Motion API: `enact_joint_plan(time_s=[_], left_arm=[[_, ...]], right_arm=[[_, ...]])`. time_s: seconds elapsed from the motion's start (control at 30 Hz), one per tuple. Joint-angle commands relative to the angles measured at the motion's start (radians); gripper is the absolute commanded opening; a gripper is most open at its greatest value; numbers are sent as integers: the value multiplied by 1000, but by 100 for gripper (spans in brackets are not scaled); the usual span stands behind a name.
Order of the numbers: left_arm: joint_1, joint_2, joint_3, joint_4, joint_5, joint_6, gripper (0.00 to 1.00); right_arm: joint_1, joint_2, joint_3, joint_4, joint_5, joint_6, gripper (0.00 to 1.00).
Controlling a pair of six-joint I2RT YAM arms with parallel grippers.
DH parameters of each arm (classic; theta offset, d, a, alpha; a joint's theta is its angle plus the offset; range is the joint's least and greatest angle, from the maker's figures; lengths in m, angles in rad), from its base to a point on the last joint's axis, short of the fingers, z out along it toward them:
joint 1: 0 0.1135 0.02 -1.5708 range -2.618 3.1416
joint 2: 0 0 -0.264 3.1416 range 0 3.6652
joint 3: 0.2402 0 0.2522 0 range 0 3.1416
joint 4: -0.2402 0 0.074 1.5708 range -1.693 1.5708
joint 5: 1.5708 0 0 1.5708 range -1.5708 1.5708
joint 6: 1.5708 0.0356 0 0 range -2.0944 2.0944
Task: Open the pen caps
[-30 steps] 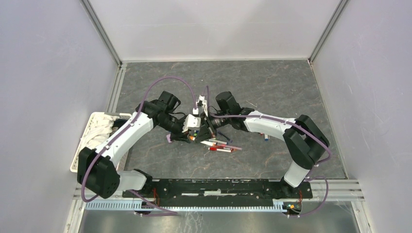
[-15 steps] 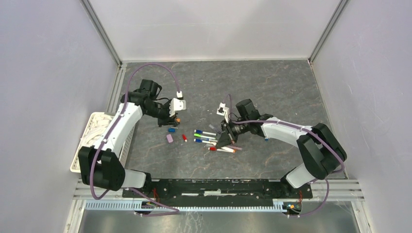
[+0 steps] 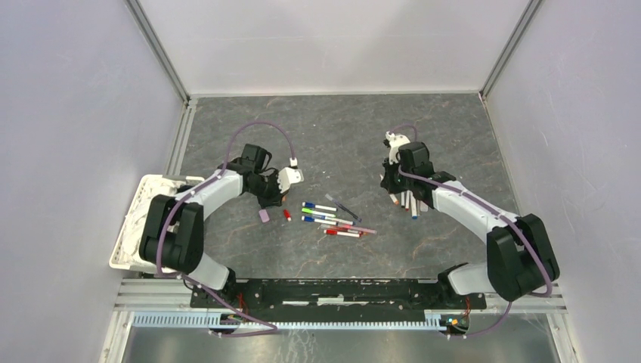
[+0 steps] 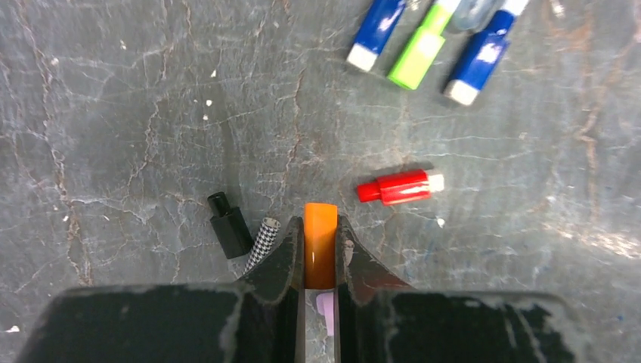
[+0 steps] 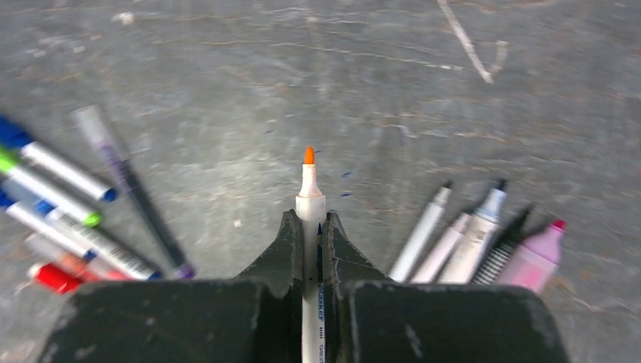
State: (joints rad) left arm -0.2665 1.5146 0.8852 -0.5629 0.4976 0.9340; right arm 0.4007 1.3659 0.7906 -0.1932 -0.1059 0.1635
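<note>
My left gripper (image 4: 320, 223) is shut on an orange pen cap (image 4: 320, 242), low over the mat at the left (image 3: 276, 198). Around it lie a red cap (image 4: 398, 187), a black cap (image 4: 229, 225), a houndstooth-patterned cap (image 4: 261, 243) and a lilac cap (image 4: 326, 310). My right gripper (image 5: 311, 219) is shut on a white pen (image 5: 310, 200) whose orange tip is bare, at the right (image 3: 394, 195). Beside it lie several uncapped pens (image 5: 469, 234). Several capped pens (image 3: 332, 219) lie in the middle, their blue and green caps (image 4: 423, 45) pointing towards the left gripper.
A white basket (image 3: 140, 219) stands at the mat's left edge beside the left arm. Grey walls close in the left, right and far sides. The arms' black base rail (image 3: 340, 291) runs along the near edge.
The grippers, together at the centre a second ago, have pulled apart. The left carried the orange cap to the loose caps; the right swung the bare-tipped pen right to the uncapped pens.
</note>
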Motion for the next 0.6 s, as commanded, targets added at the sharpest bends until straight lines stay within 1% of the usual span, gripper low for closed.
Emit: enact_joint_plan(time_s=[0.0, 0.07, 0.17, 0.23, 0.33, 0.43, 0.47, 0.57], left_arm=[[-9, 32, -13, 169, -92, -102, 9], [-15, 31, -16, 166, -77, -106, 14], [-22, 18, -16, 146, -53, -108, 27], [-23, 9, -9, 121, -23, -106, 34], [-23, -6, 3, 77, 12, -98, 41], [-23, -21, 26, 21, 46, -87, 47], [-23, -28, 36, -10, 66, -83, 55], [-23, -57, 75, -61, 95, -88, 58]], right_arm=[[-7, 30, 5, 33, 269, 35, 0], [-9, 53, -6, 66, 292, 54, 0], [-8, 107, -5, 92, 318, 82, 0], [-8, 136, -9, 112, 330, 99, 0], [-7, 178, -8, 129, 338, 110, 1], [-7, 207, -8, 122, 387, 117, 3], [-7, 214, -8, 118, 399, 116, 3], [-7, 229, -10, 117, 397, 114, 10]])
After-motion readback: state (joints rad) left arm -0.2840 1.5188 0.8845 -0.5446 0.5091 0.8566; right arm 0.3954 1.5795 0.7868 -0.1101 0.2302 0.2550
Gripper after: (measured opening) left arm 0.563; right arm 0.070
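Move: The orange cap held by the left hand is bound for bare table roughly 1 cm ahead and 2 cm below; at that level the red cap lies 4 cm back and 2 cm right, the purple cap 4 cm back and 5 cm left, the black cap 5 cm ahead and 2 cm left. The uncapped orange pen in the right hand goes to a slot some 3 cm ahead, 5 cm right, 7 cm below; the nearest white pen is 2 cm right of that slot and 2 cm nearer the base, the pink highlighter about 13 cm right of the hand and level with it. The orange cap is lowered a little over 1 cm and slightly forward by the left hand, whose fingers then open and let go before it eases back and up, clear. Meanwhile the uncapped orange pen, still pinched in the right hand, goes down about 6 cm, 5 cm right and a little forward to the left end of the pen row, turning some 15 degrees clockwise. ##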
